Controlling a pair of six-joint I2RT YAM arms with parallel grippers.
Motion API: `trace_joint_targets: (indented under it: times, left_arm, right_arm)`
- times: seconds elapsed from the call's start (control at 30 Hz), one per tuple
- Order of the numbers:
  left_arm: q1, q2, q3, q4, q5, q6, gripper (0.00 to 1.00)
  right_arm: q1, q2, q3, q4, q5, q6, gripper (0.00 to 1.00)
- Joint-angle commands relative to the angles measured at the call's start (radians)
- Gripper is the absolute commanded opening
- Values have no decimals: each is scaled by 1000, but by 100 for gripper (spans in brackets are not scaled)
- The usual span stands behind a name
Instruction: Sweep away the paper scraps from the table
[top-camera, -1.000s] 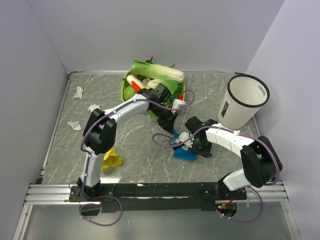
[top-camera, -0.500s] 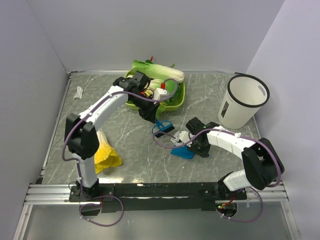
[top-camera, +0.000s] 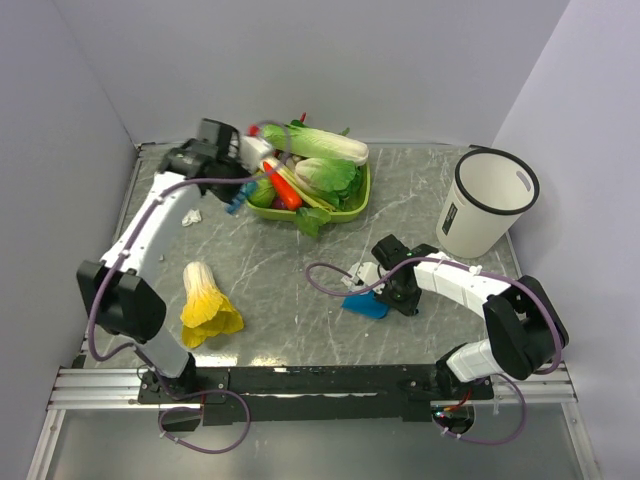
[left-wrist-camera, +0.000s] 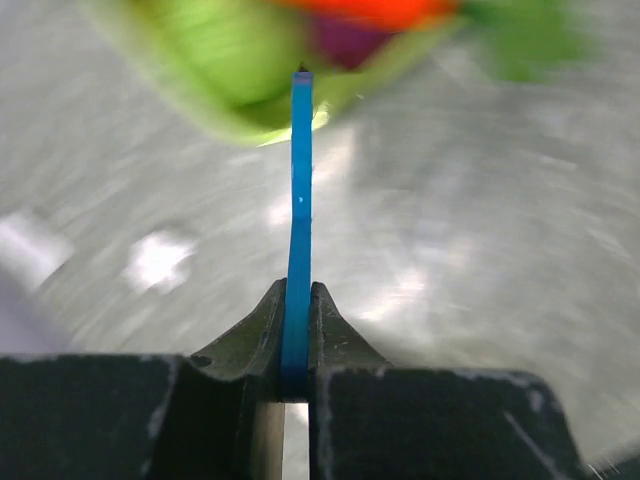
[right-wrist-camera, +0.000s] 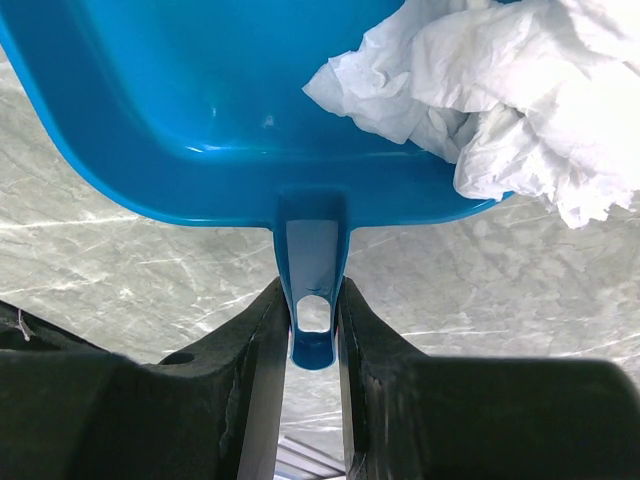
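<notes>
My left gripper is at the far left of the table, beside the green basket, shut on a thin blue brush. One white paper scrap lies just left of the brush. The left wrist view is blurred; a pale scrap shows on the surface below. My right gripper is shut on the handle of a blue dustpan resting on the table at centre right. Crumpled white paper scraps sit in the pan.
A green basket piled with cabbages and other vegetables stands at the back centre. A white bin stands at the right. A yellow-and-white leafy vegetable lies near the left arm's base.
My left arm has swung from the table's centre to the far left with the blue brush, uncovering the yellow vegetable. The right arm and dustpan have stayed put.
</notes>
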Motion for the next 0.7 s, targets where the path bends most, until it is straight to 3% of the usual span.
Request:
trace_joint_targets:
  times: [0.0, 0.13, 0.3, 0.5, 0.67]
  left_arm:
    - [142, -45, -8, 143, -306, -41, 1]
    - [208, 53, 21, 170, -470, 18, 1]
    - [285, 193, 121, 253, -527, 33, 1]
    - [348, 358, 205, 507, -656, 186, 1]
    - [394, 577, 380, 560, -705, 305, 1]
  right_arm:
    - [-6, 13, 27, -29, -10, 10, 0]
    - [-6, 44, 61, -46, -19, 12, 0]
    - [-8, 85, 116, -70, -36, 10, 0]
    - [-5, 153, 167, -70, -36, 7, 0]
    - [-5, 163, 182, -86, -43, 12, 0]
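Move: Out to the left hand's left and ahead, about 25 cm left, 14 cm farther out and some 21 cm below, lies the far paper scrap. The near scrap is about 18 cm left and 5 cm ahead, at the same depth. The vegetable basket's middle is roughly 14 cm to the right and 14 cm ahead, about 16 cm lower. From the right hand, the far scrap is some 63 cm left and 33 cm ahead. Swinging fast away from the vegetable basket, the left hand carries the brush some 24 cm left and 15 cm forward to the far left of the table, towards the far scrap, still well above it. The wrist turns counter-clockwise about 35 degrees and lifts its left side about 30; the grip stays shut. The right hand keeps hold of the dustpan, easing it about 2 cm forward and left. ##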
